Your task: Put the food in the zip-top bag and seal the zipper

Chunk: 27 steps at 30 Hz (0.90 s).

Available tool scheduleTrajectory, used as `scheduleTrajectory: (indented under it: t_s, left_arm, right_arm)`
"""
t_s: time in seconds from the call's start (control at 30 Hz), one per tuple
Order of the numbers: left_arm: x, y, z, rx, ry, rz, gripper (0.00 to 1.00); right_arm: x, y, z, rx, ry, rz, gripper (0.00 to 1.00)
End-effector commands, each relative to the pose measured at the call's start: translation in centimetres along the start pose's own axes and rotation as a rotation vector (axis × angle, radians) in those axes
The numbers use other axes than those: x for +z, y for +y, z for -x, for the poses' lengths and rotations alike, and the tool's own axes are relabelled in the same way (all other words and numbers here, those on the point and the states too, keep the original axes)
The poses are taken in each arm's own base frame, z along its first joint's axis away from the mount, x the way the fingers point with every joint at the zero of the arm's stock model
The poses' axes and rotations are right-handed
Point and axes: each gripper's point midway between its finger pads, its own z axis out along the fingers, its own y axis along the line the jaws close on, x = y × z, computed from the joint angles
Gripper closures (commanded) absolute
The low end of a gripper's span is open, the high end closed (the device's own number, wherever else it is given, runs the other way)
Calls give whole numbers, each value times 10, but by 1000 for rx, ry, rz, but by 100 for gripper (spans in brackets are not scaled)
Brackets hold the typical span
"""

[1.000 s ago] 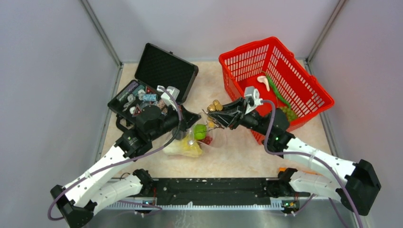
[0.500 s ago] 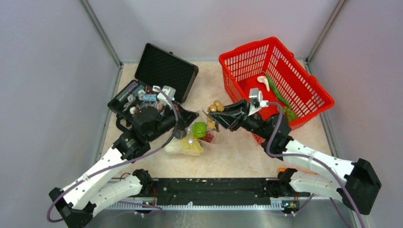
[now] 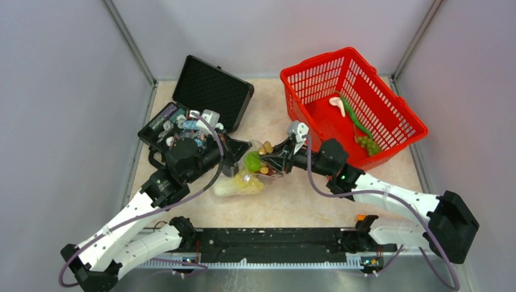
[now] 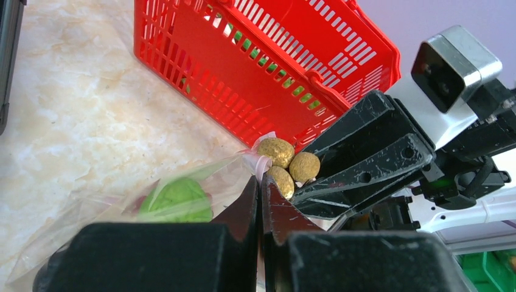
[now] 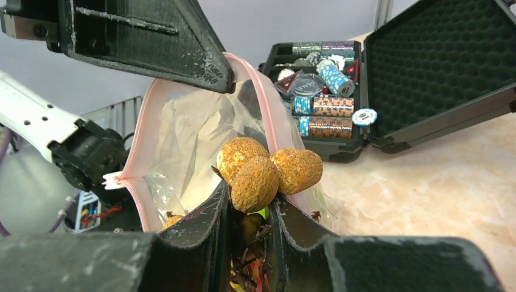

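The clear zip-top bag (image 3: 240, 182) lies at mid table with a yellow leafy bunch (image 3: 234, 187), a green pear-like fruit (image 3: 252, 161) and red-purple grapes inside. My left gripper (image 3: 238, 152) is shut on the bag's pink zipper (image 4: 260, 162) and holds the mouth up and open (image 5: 143, 146). My right gripper (image 3: 271, 161) is shut on a cluster of brown bits (image 5: 255, 173), which sits right at the bag's mouth, touching the pink rim (image 4: 286, 164). Green grapes (image 3: 367, 143) lie in the red basket.
The red basket (image 3: 389, 109) stands at the back right, holding a white piece and a long green pod. The open black case (image 3: 210, 91) at the back left holds round chips (image 5: 322, 103) and lies close behind the left gripper.
My right gripper has moved down with the brown bits at the bag's mouth. The left gripper has kept its hold and shifted slightly left.
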Motion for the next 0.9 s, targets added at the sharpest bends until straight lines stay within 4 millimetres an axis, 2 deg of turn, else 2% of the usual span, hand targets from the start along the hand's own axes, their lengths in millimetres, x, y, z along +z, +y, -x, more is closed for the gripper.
scheduleTrajectory:
  t_s: [0.0, 0.1, 0.2, 0.37, 0.43, 0.5, 0.57, 0.73, 0.87]
  left_arm:
    - [-6, -17, 32, 2, -118, -52, 100]
    - [-4, -19, 32, 3, -114, -62, 100]
    - [-1, -23, 31, 4, -99, -83, 100]
    - [-1, -27, 33, 8, -99, -95, 100]
    - [-1, -24, 33, 8, -102, -79, 100]
    - [-2, -20, 33, 10, -103, -63, 100]
    - [-3, -18, 34, 13, -112, -48, 100]
    - [-7, -4, 40, 19, -155, 25, 100]
    - [-10, 0, 42, 31, -166, 45, 100]
  right_arm:
    - [4, 4, 4, -155, 58, 31, 100]
    - [9, 4, -5, -171, 121, 51, 100]
    - [22, 5, -16, -129, 202, 72, 94]
    - [38, 4, -38, -77, 336, 51, 72]
    - [38, 10, -38, -76, 342, 74, 56]
    - [35, 20, -30, -77, 319, 123, 42]
    - [30, 24, -18, -85, 286, 128, 35]
    - [10, 36, 17, -118, 203, 131, 30]
    - [-7, 36, 45, -92, 124, 66, 27]
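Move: The right hand holds the brown fruit bunch right at the bag mouth, whose middle lies about 3 cm to its left, level ahead, and some 4 cm down. Inside, the green fruit is roughly 5 cm left, 1 cm back and 10 cm below; the bagged cabbage sits about 12 cm left, 9 cm back and 18 cm below. From the left hand, pinching the rim, the mouth's middle is some 3 cm right, 4 cm back and 4 cm down. Still gripping the brown fruit bunch, the right hand carries it left and down about 4 cm each way into the bag mouth, fingers tipping some 20 degrees downward, and opens wide to let go. It then draws back up about 5 cm, with some 3 cm back and as much to the right, fingers open. The left hand keeps its pinch on the rim, almost still. ##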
